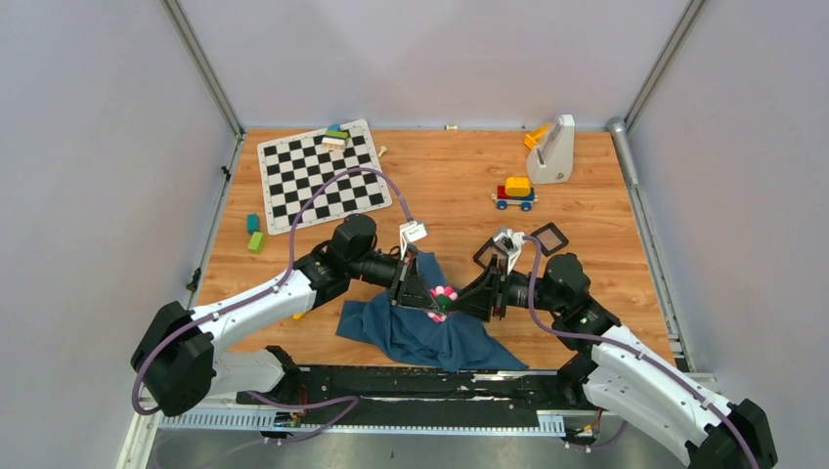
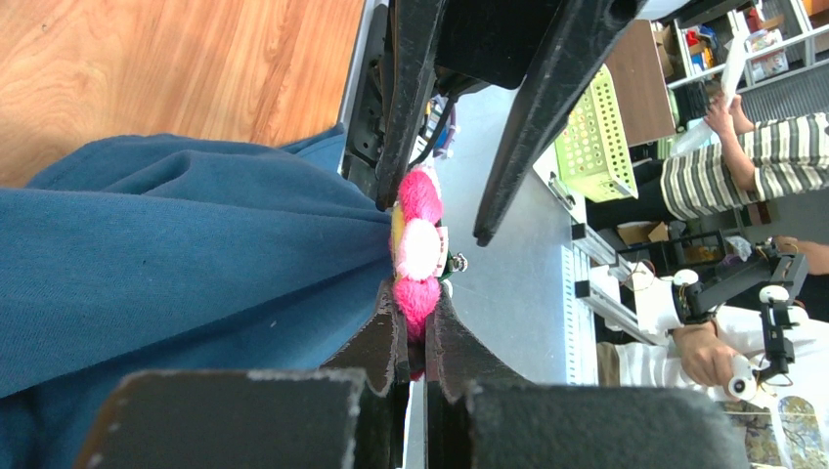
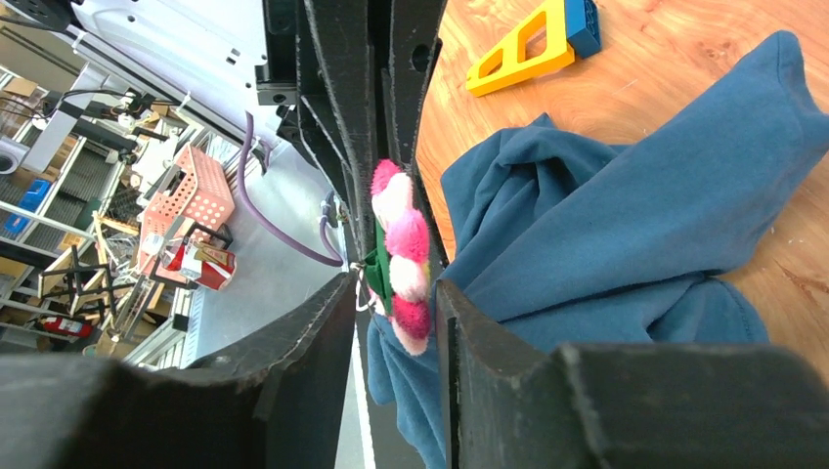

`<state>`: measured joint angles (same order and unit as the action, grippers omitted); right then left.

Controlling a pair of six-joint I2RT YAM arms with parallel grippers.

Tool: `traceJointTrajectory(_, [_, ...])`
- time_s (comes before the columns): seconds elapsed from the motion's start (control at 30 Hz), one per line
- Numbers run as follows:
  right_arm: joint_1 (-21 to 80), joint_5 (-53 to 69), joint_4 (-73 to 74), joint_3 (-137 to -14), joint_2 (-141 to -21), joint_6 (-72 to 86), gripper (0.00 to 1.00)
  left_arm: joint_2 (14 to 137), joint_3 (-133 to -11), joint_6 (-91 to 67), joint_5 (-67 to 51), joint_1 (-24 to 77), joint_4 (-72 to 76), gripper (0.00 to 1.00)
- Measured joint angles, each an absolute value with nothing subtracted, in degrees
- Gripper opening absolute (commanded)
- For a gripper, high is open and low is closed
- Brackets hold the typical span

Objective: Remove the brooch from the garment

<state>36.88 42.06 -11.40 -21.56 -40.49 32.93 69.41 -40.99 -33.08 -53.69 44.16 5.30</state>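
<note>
The teal-blue garment [image 1: 430,337] lies crumpled on the wooden table between the two arms, with one part lifted. The pink-and-white flower brooch [image 1: 443,296] is pinned at that raised part. My left gripper [image 1: 427,298] is shut on a pink petal at the edge of the brooch [image 2: 418,249], with the garment [image 2: 176,264] hanging to one side. My right gripper [image 3: 394,283] comes from the opposite side. Its jaws stand apart, straddling the brooch [image 3: 401,254]. One finger lies against the petals and garment [image 3: 606,225]; a gap remains on the green-backed side.
A chessboard [image 1: 323,176] with blocks on its far edge lies at the back left. Green blocks [image 1: 254,234] sit by the left wall. A toy car [image 1: 515,192], a white stand [image 1: 552,151] and black square frames [image 1: 550,237] are at the right. A yellow piece [image 3: 518,49] lies near the garment.
</note>
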Motion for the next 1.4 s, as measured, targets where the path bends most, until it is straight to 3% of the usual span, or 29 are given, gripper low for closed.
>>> traceJointTrajectory(0.23, [36.9,43.9,-13.1,-21.6,-45.4,33.1,0.27,69.4,-41.0,-33.1,-53.7,44.1,5.1,0.00])
traceJointTrajectory(0.47, [36.7,46.0,-15.4,-21.6,-46.9,33.9,0.01,69.6,-41.0,-33.1,-53.9,43.8,4.8,0.00])
traceJointTrajectory(0.53, [36.6,46.2,-15.4,-21.6,-46.7,34.5,0.00,69.6,-41.0,-33.1,-54.1,43.8,4.9,0.09])
traceJointTrajectory(0.6, [36.6,45.5,-15.1,-21.6,-46.2,35.4,0.00,69.6,-41.0,-33.1,-53.8,43.7,5.3,0.30])
traceJointTrajectory(0.73, [36.6,41.1,-13.9,-21.6,-43.3,39.2,0.00,69.2,-40.9,-33.9,-51.6,43.7,7.0,0.62])
traceJointTrajectory(0.83, [36.6,37.4,-14.0,-21.6,-41.5,43.2,0.00,67.5,-39.5,-35.7,-49.9,43.7,10.4,0.68])
traceJointTrajectory(1.1, [36.6,27.8,-18.1,-18.1,-37.1,54.4,0.00,63.9,-32.6,-41.3,-45.3,43.5,23.4,0.64])
traceJointTrajectory(1.4, [36.6,19.0,-25.8,-15.2,-39.3,60.0,0.00,65.0,-25.4,-47.6,-39.1,43.8,42.4,0.91])
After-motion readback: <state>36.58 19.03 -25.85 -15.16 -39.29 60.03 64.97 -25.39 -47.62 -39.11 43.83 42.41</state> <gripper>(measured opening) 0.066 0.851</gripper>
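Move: The left fingers already hold the brooch by its edge, its middle roughly 2 cm to their right and 1 cm ahead. From the half-open right hand it lies about 3 cm left and 1 cm below, level fore and aft. The bulk of the garment lies some 13 cm below the left hand, 1 cm back and 2 cm left; the near black frame is 11 cm ahead of the right hand, 6 cm right and 15 cm below. Right fingers pinch the brooch, left fingers open wide off it, both hands go forward, right about 6 cm, turning clockwise. ##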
